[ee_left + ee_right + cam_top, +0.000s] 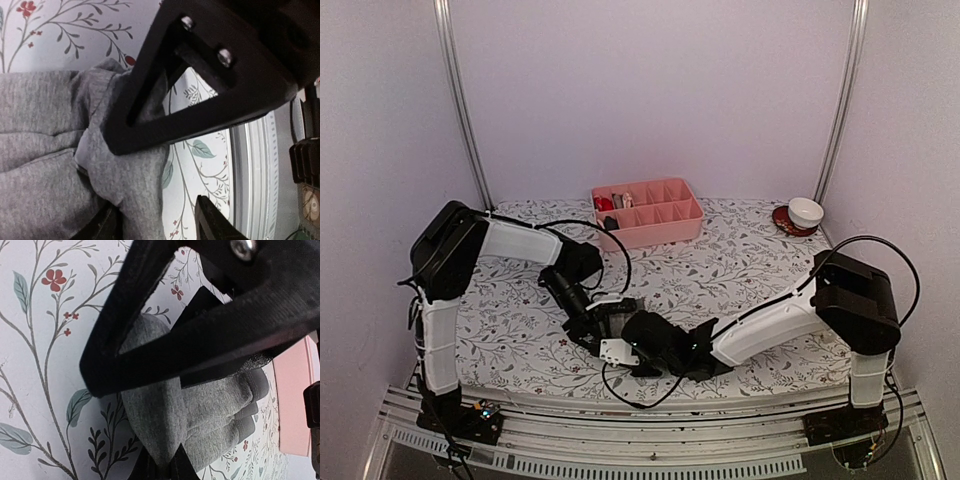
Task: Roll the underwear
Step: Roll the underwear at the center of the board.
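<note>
The underwear [200,415] is a soft grey bundle, partly rolled, with folded hems along its right side. My right gripper [165,467] is shut on a pointed fold at its near end. In the left wrist view the grey underwear [45,150] fills the left half. My left gripper [157,225] is open, with one finger against the cloth and the other finger [215,222] over bare tablecloth. From above, both grippers meet low over the front middle of the table, left gripper [610,325] and right gripper [645,345], and they hide the cloth.
A pink divided tray [650,210] stands at the back centre, and its edge shows in the right wrist view [295,405]. A white bowl on a red saucer [805,213] sits at the back right. The table's metal front rail [255,175] runs close by the left gripper.
</note>
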Controlling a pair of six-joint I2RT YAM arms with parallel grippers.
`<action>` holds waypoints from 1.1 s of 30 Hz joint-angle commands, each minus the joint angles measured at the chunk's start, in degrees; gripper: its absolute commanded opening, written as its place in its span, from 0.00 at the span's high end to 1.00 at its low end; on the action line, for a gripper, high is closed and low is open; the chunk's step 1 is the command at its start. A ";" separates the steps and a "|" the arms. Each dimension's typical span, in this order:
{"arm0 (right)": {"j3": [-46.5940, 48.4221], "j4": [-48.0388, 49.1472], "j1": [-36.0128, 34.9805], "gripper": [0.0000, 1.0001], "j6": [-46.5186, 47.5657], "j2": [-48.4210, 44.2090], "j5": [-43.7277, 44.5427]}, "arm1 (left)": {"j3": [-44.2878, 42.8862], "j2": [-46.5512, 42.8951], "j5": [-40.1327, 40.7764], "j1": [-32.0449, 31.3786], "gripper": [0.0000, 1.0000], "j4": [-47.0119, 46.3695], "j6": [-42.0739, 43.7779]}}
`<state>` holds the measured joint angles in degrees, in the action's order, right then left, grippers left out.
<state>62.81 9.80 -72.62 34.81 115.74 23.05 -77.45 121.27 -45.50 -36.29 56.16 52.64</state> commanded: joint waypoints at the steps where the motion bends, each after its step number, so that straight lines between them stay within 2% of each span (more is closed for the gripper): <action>1: 3.80 -7.83 0.89 0.97 -4.84 2.95 -6.22 | 2.96 -3.21 6.15 0.26 0.38 -4.68 -1.18; 6: 5.57 -12.19 1.61 0.97 -7.55 3.78 -9.62 | 7.59 -11.35 9.28 0.26 0.12 -11.15 -3.31; 8: 5.90 -13.62 1.97 0.97 -8.32 3.81 -10.82 | 10.05 -15.18 10.38 0.26 0.03 -14.71 -4.62; 9: 5.97 -14.27 2.22 0.97 -8.86 3.75 -11.47 | 11.26 -16.98 10.96 0.26 0.02 -16.44 -5.33; 17: 8.40 -18.99 4.58 0.97 -12.25 3.25 -19.40 | 21.70 -30.03 16.51 0.34 0.01 -27.60 -5.40; 24: 11.50 -23.73 6.99 0.97 -15.36 4.23 -25.67 | 38.51 -43.83 20.22 0.35 0.02 -43.25 -2.44; 33: 17.74 -30.51 9.79 0.97 -19.42 7.53 -32.87 | 51.33 -49.48 25.87 -0.10 0.01 -56.64 3.03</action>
<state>78.91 -12.62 -64.20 18.52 119.46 -5.26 -29.36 72.82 -22.83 -35.86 8.23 52.14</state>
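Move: Just to the right of the left hand lies the rolled near part of the underwear, its left end still between the half-open fingers and its middle about 4 cm to the right, level in height. Its middle is some 4 cm left of the right hand, which already pinches the right end. Its flat tail reaches forward, centred about 8 cm ahead of the roll; the pink box stands roughly 40 cm ahead of the roll and 7 cm to the right of it. Opening wide, the left fingers let go of the roll's left end. The hand rises about 6 cm and reaches forward a little, then swings left and back and sinks partway, its fingers tipping from back-pointing towards straight down, ready beside the roll. The right hand keeps its pinch on the right end, easing 2 cm left and rolling its wrist about 30 degrees so the roll turns forward. ##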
